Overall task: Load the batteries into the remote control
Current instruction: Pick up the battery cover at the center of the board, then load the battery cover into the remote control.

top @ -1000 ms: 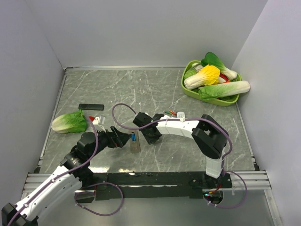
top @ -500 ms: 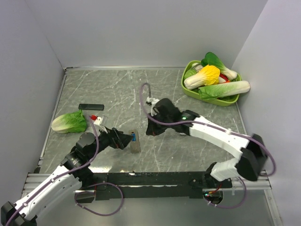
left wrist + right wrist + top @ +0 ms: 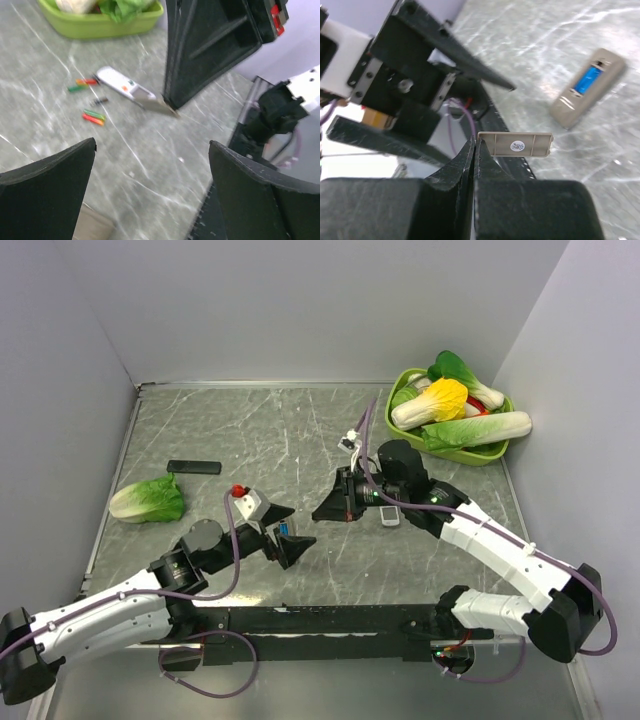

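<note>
The remote control (image 3: 587, 87) lies back-up on the table, its blue recess uncovered. In the top view it (image 3: 284, 530) sits partly under my open left gripper (image 3: 302, 524), whose jaws (image 3: 152, 145) hold nothing. My right gripper (image 3: 475, 142) is shut on one end of a beige battery cover (image 3: 516, 145), held above the table just right of the remote (image 3: 322, 513). The batteries, green, red and orange, lie in two small groups (image 3: 82, 85) (image 3: 94, 116) beyond the right gripper. In the top view the right arm hides them.
A wider white remote (image 3: 390, 515) (image 3: 125, 88) lies by the right arm. A green tray (image 3: 398, 428) of toy vegetables stands at the back right. A lettuce leaf (image 3: 147, 500) and a flat black bar (image 3: 193, 467) lie at the left.
The right arm has risen well above the table, keeping the cover in its shut gripper. The left gripper has moved right, over the remote control, still open.
</note>
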`<state>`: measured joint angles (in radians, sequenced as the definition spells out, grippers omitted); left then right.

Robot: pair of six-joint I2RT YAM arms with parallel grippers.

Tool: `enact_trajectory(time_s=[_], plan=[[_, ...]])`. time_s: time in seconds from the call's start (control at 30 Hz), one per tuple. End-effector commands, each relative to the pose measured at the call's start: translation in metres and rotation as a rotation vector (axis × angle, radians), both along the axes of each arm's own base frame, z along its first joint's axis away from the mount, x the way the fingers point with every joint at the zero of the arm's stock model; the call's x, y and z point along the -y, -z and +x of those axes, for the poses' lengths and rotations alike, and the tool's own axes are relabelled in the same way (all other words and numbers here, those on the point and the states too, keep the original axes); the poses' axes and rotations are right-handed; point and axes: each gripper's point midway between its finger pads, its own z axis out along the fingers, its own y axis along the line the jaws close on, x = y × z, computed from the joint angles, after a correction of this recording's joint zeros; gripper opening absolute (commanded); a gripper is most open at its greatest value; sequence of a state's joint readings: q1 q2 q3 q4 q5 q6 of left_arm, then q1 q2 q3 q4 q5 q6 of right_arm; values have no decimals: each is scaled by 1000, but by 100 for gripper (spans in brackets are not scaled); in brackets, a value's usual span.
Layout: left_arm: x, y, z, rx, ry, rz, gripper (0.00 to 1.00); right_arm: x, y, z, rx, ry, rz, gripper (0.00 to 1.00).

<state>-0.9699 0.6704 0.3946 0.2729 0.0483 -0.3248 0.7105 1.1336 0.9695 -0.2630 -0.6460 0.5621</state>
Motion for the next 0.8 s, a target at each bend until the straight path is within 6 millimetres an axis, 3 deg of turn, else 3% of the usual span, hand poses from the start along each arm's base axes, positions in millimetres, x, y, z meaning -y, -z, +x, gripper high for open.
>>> enact_trajectory(time_s=[0.0,0.27,0.53,0.77], plan=[[-5,-44,12,280,-53,-43,99,-3,-31,-17,24,-81,129,0],[2,-50,1,461,41,9,93,-6,-33,-25,11,-133,168,0],[15,-44,-12,506,160,63,85,-6,-39,-31,5,-165,196,0],[15,-55,-15,527,167,44,74,-9,-33,-31,-18,-177,197,0]])
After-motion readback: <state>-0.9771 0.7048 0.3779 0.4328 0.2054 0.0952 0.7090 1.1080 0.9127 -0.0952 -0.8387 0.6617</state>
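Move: The battery cover hangs pinched in the right gripper's shut tips, about 1 cm left of and 2 cm below that hand point. From the open left gripper it is roughly 4 cm right, 2 cm ahead and 1 cm higher. The left finger gap lies some 5 cm left, 1 cm back and 3 cm below the right hand point. From the left gripper, the open remote is about 4 cm ahead, 3 cm left and 21 cm down, and the white handset some 14 cm ahead, 21 cm right and 22 cm down. Roll the left gripper some 25 degrees so its forward finger rises, lifting it about 3 cm, then let it sink 1 cm and ease right towards the cover while the wide-open fingers begin to close either side of it. Bring the right gripper about 3 cm back and 2.5 cm up, turning slightly, its pinch on the cover kept. ##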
